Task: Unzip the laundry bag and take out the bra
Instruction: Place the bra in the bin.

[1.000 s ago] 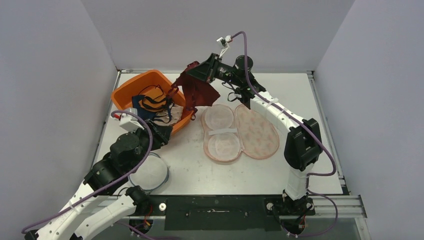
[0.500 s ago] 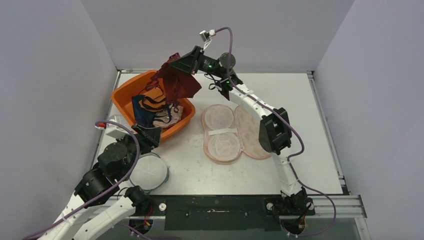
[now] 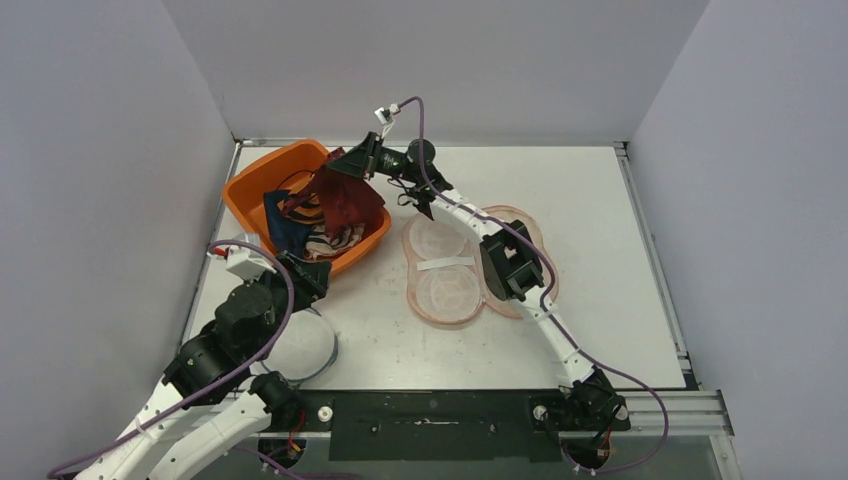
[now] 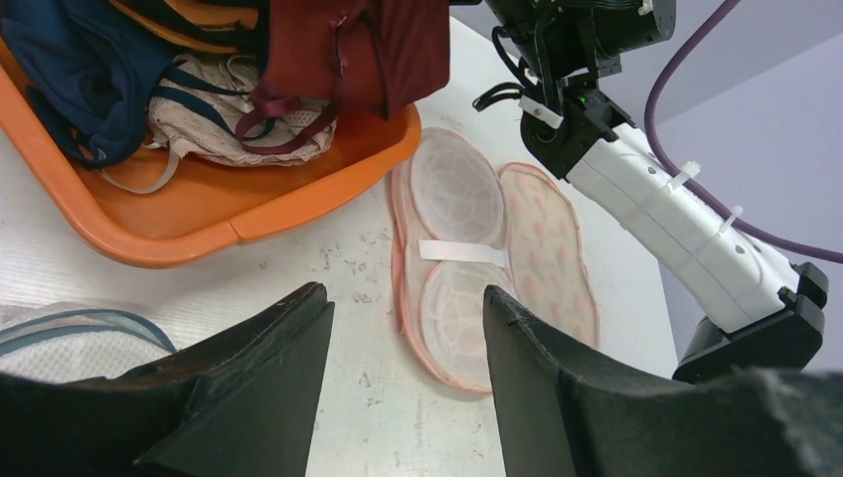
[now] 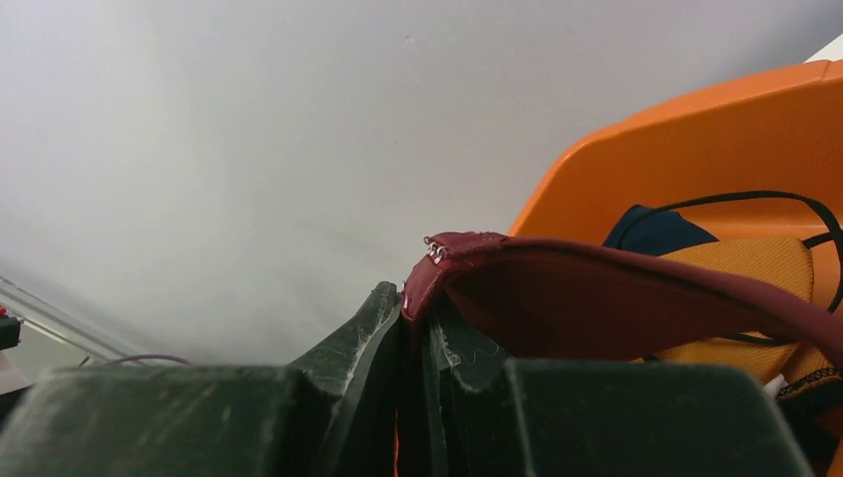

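Observation:
The dark red bra (image 3: 347,200) hangs from my right gripper (image 3: 345,170), which is shut on its hooked band end (image 5: 447,260). It dangles into the orange basket (image 3: 245,195), onto the other garments there. The pink mesh laundry bag (image 3: 448,268) lies unzipped and spread flat on the table right of the basket, both halves open (image 4: 467,248). My left gripper (image 3: 312,274) hovers near the basket's front corner, open with nothing between its fingers (image 4: 406,313).
The basket (image 4: 179,243) holds blue, orange, black and cream underwear (image 3: 300,215). A round white mesh bag with a blue rim (image 3: 300,345) lies under my left arm. The right arm (image 3: 510,265) stretches across the laundry bag. Grey walls close in the table.
My right arm has swung left from above the basket's back edge, carrying the bra, and lowered it into the basket. My left arm shifted slightly near the basket's front.

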`<control>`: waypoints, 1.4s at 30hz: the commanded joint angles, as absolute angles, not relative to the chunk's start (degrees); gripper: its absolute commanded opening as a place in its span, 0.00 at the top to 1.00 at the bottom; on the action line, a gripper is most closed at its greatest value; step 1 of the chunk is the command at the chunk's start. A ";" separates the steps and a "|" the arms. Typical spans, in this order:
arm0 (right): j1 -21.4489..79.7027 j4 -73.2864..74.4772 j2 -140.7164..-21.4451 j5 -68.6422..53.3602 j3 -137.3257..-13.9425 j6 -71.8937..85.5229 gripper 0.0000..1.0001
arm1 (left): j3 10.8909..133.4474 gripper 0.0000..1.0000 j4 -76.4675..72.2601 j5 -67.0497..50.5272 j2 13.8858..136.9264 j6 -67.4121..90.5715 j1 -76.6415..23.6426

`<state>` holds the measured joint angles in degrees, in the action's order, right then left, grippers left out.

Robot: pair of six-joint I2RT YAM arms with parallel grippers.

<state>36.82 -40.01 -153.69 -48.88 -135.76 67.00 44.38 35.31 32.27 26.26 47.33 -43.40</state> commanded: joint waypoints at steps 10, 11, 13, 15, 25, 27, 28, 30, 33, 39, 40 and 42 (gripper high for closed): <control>38.25 -38.68 -150.07 -45.74 -129.50 64.32 0.48 | 42.88 0.44 32.77 31.26 27.86 47.56 -43.04; 38.39 -37.79 -149.42 -45.52 -128.65 63.88 0.43 | 43.03 0.44 32.91 31.40 28.17 47.57 -43.06; 38.46 -35.56 -148.08 -45.08 -126.90 62.52 0.37 | 43.30 0.44 33.19 31.84 29.18 47.59 -43.02; 38.58 -32.86 -146.79 -44.56 -125.28 60.94 0.33 | 43.54 0.43 33.30 31.92 30.40 47.79 -43.07; 38.60 -16.06 -136.06 -36.71 -116.66 47.90 0.11 | 47.98 0.36 33.17 30.34 40.07 49.23 -41.17; 38.67 -14.04 -134.15 -35.19 -115.84 46.15 0.06 | 48.40 0.35 32.98 29.48 40.78 49.90 -40.19; 38.75 -13.04 -133.10 -34.69 -115.66 45.39 0.05 | 48.41 0.35 32.84 29.09 40.93 50.18 -39.58; 38.74 -10.14 -131.69 -33.67 -115.98 44.04 0.04 | 48.17 0.34 32.55 27.59 41.00 50.80 -37.57; 38.81 -5.95 -129.63 -31.12 -116.36 41.54 0.04 | 47.64 0.34 31.56 24.65 41.00 51.10 -34.04; 38.04 -4.34 -122.59 -24.97 -110.02 40.30 0.03 | 49.80 0.27 28.63 17.66 46.36 49.73 -26.23; 37.90 -4.17 -121.31 -24.25 -108.94 40.18 0.03 | 50.74 0.26 28.39 16.39 48.15 49.46 -24.60; 37.64 -3.24 -118.69 -22.59 -107.27 39.34 0.03 | 53.22 0.21 28.68 14.44 51.86 48.76 -21.67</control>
<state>38.41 -4.23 -126.69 -27.99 -109.58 42.04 47.51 32.71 20.38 46.44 50.22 -26.20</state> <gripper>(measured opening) 0.968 0.751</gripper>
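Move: The right hand still pinches the maroon bra by one end over the orange bin; the bin's middle lies about 8 cm left, 5 cm back and 18 cm below. The navy bra is some 14 cm left and 8 cm back, the cream bra about 10 cm back and 1 cm left, both low in the bin. From the left hand, the maroon bra hangs roughly 17 cm ahead, 2 cm right and 10 cm lower; the white mesh bag sits 10 cm back, 7 cm left, well below. Lower the right gripper about 8 cm towards the bin, opening it wide on the way to let go of the bra, then draw it away to the right some 5 cm while rising, fingers tipping down and swinging clockwise. Meanwhile sink the left gripper about 5 cm, then send it 6 cm forward towards the bin, tipping down 15 degrees and opening further. ##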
